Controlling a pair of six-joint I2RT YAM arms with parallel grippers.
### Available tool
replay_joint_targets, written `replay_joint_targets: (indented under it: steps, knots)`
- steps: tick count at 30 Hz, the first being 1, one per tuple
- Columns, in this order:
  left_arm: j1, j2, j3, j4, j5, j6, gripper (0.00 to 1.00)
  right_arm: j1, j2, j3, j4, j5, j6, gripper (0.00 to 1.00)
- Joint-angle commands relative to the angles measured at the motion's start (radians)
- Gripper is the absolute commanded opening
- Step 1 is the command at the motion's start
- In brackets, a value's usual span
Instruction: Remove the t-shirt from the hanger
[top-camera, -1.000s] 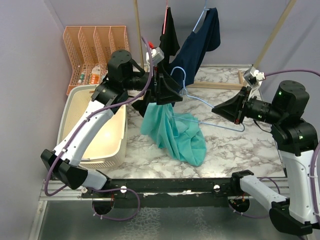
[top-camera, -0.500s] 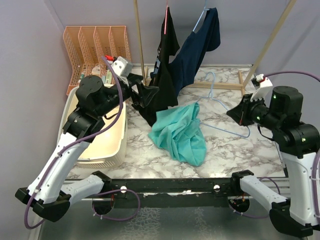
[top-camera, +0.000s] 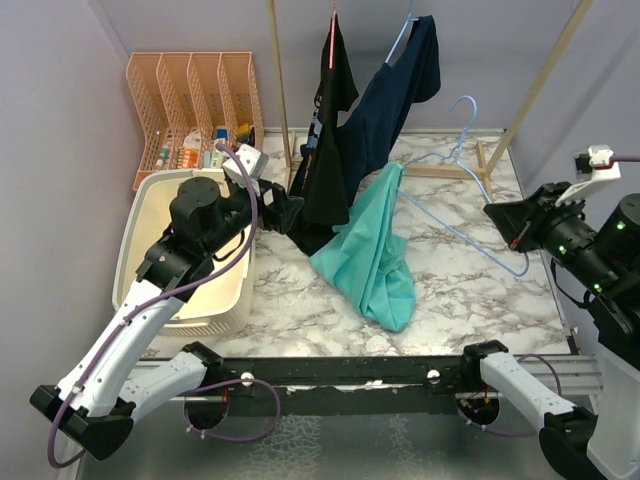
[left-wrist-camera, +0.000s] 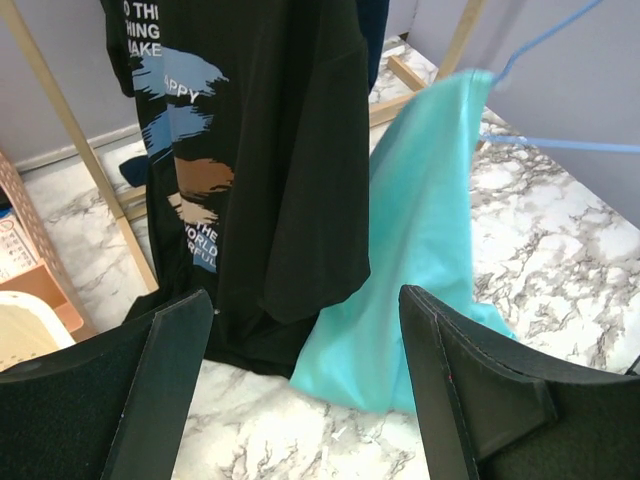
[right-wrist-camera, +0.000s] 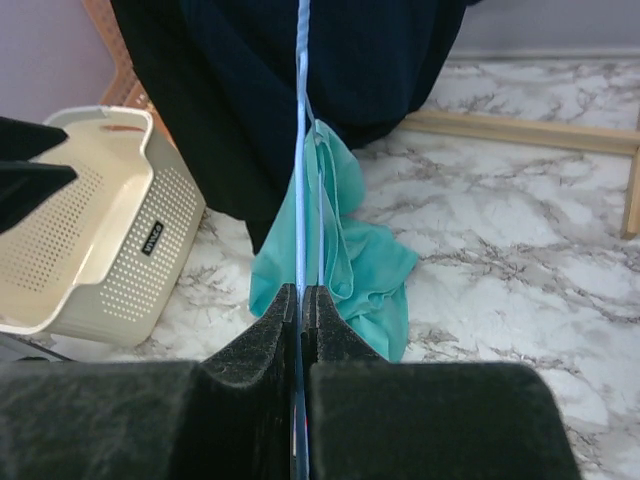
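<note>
A teal t-shirt (top-camera: 372, 255) hangs by one corner from a light blue wire hanger (top-camera: 455, 195), with its lower part heaped on the marble table. It also shows in the left wrist view (left-wrist-camera: 425, 230) and the right wrist view (right-wrist-camera: 345, 250). My right gripper (top-camera: 508, 225) is shut on the hanger's wire (right-wrist-camera: 302, 150) and holds it raised at the right. My left gripper (top-camera: 285, 208) is open and empty, left of the shirt, next to a hanging black t-shirt (top-camera: 325, 170).
A wooden rack (top-camera: 278, 90) at the back carries the black shirt and a navy shirt (top-camera: 395, 95). A cream perforated basket (top-camera: 150, 260) sits at the left, with an orange file organizer (top-camera: 190, 85) behind it.
My right gripper has pulled the hanger up and to the right, lifting a corner of the teal shirt off the table. My left gripper drew back left.
</note>
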Motion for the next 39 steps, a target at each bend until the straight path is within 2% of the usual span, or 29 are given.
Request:
replay_joint_targets:
  steps: [1, 4, 7, 10, 13, 23, 27, 36, 39]
  knots:
    - [-0.002, -0.059, -0.034, 0.052, -0.042, 0.015, 0.78, -0.001, 0.069, 0.029, -0.011, -0.001, 0.002, 0.01]
    - [-0.002, -0.074, -0.059, 0.062, -0.021, 0.020, 0.77, -0.001, 0.077, -0.027, -0.017, 0.024, 0.000, 0.01]
    - [-0.003, -0.083, -0.086, 0.062, 0.001, 0.024, 0.76, -0.001, 0.094, -0.008, -0.030, 0.063, 0.004, 0.01]
    - [-0.002, -0.087, -0.112, 0.058, 0.011, 0.027, 0.76, -0.001, 0.157, 0.028, -0.080, -0.013, -0.036, 0.01]
    - [-0.002, -0.096, -0.143, 0.069, 0.009, 0.025, 0.75, -0.001, 0.177, -0.008, -0.086, -0.040, -0.063, 0.01]
    - [-0.002, -0.111, -0.216, 0.118, 0.062, 0.017, 0.75, -0.001, 0.179, 0.090, -0.060, 0.330, -0.033, 0.01]
    - [-0.002, -0.111, -0.257, 0.145, 0.104, 0.011, 0.75, -0.001, 0.169, 0.064, 0.096, 0.383, -0.033, 0.01]
    - [-0.003, -0.145, -0.329, 0.184, 0.162, 0.002, 0.74, -0.001, 0.092, -0.231, 0.749, 0.401, -0.048, 0.01]
    - [-0.002, -0.167, -0.348, 0.198, 0.197, -0.003, 0.74, -0.001, 0.098, -0.293, 0.907, 0.445, -0.055, 0.01]
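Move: My right hand still pinches the hanger, with a tip of the turquoise t-shirt caught on its end. The foot of the rack's right post is about 39 cm ahead, 20 cm right and 41 cm below; the turquoise t-shirt is some 17 cm ahead, 18 cm left and 34 cm down, the navy t-shirt about 33 cm ahead, 15 cm left. From my empty left hand the turquoise t-shirt lies 9 cm ahead, 22 cm right and 29 cm below, the black t-shirt 18 cm ahead, 14 cm right. With my right hand I dip the hanger about 6 cm down and 5 cm forward, nose tipping down, to let the t-shirt's last corner slip off. Then I swing it right and up and on forward towards the rack's right post, turning some 20 degrees clockwise as the fingers tip up again, hanger still pinched. My open left hand sinks towards the t-shirt's level, touching nothing. ##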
